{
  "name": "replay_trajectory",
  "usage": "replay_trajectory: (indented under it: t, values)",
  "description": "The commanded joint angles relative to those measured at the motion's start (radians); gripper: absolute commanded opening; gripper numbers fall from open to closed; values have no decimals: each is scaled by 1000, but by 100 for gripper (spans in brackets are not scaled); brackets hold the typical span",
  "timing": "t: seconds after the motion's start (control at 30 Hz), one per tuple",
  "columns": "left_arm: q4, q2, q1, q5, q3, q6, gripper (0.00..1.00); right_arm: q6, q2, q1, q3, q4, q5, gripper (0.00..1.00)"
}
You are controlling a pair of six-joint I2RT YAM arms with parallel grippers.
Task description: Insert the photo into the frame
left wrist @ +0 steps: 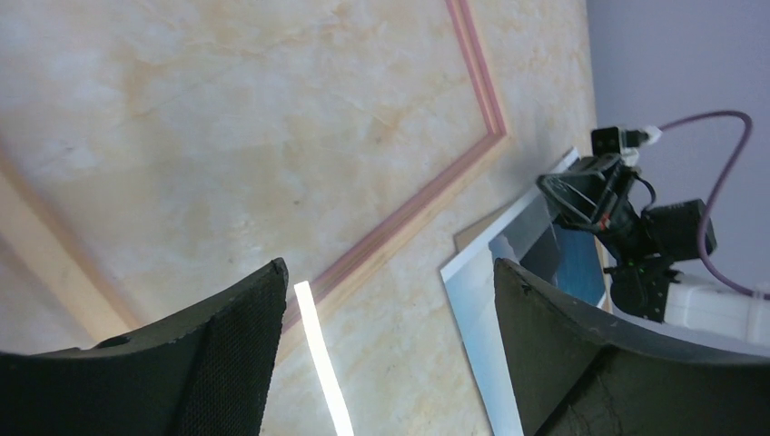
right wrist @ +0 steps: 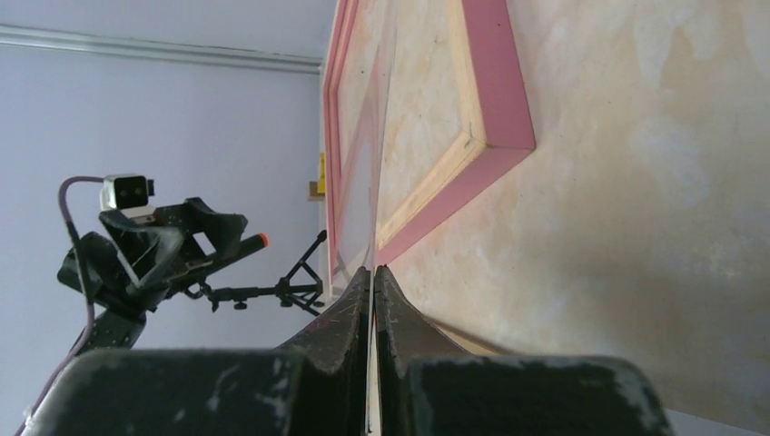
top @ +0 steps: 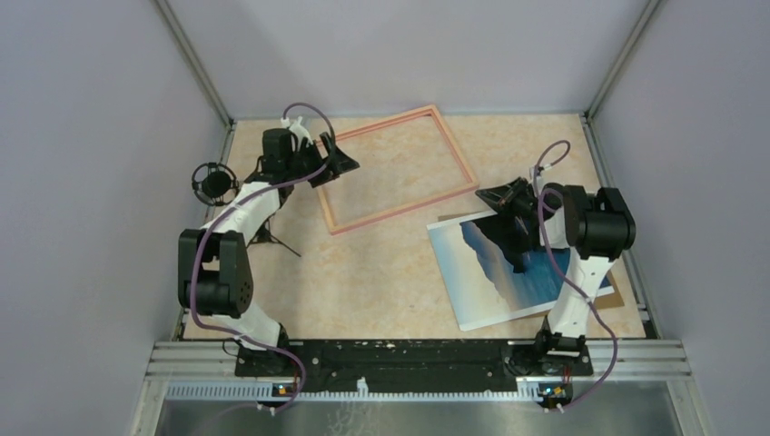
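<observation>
The salmon-pink frame (top: pixel 404 208) lies flat at the back middle of the table, with bare tabletop showing through it. The photo (top: pixel 490 282), blue sky and dark cloud with a white border, lies face up at the right on a brown backing board (top: pixel 618 295). My right gripper (top: pixel 508 207) is shut on a clear sheet; in the right wrist view the thin sheet (right wrist: pixel 359 218) runs edge-on out from between the closed jaws (right wrist: pixel 373 270), towards the frame's corner (right wrist: pixel 495 91). My left gripper (top: pixel 338 163) hovers open over the frame's left end with nothing between its fingers (left wrist: pixel 390 272). The left wrist view shows the frame rail (left wrist: pixel 409 218) and the photo (left wrist: pixel 481 309).
A small black stand with a round head (top: pixel 215 184) is by the left wall, beside the left arm. Grey enclosure walls close in the table on three sides. A bright white strip (left wrist: pixel 318 354) shows between the left jaws.
</observation>
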Motion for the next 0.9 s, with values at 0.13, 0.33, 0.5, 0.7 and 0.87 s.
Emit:
replay_trajectory:
  t: [0.13, 0.33, 0.5, 0.7, 0.87]
  values:
    - [78, -64, -100, 68, 10, -8, 88, 20, -31, 36, -64, 121, 149, 0]
    - [66, -65, -134, 51, 4, 10, 88, -156, -253, 56, -114, -233, 245, 40]
    - [51, -55, -139, 47, 14, 25, 87, -374, -349, 58, -37, -499, 237, 72]
    - [6, -56, -139, 49, 42, 52, 87, -446, -278, 34, 76, -524, 13, 80]
    - [-2, -47, -139, 28, 41, 64, 86, -492, -272, 34, 107, -566, -42, 79]
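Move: Pinched level in the right fingers is a corner of a clear sheet; the frame's middle lies about 24 cm left and 6 cm ahead of that hand, 6 cm below. The frame's near right corner is only some 3 cm ahead and 1 cm left, the photo's middle roughly 13 cm right and 17 cm back. From the open, empty left hand, the frame's middle lies about 12 cm right and 4 cm ahead, 15 cm below. Easing down and back about 2 cm beside the frame's near right corner, the right hand opens wide to let go of the clear sheet, then rises some 4 cm as its left side rolls down about 15 degrees. The left hand, still open, swings about 6 cm right and 3 cm back over the frame, turning slightly clockwise. ##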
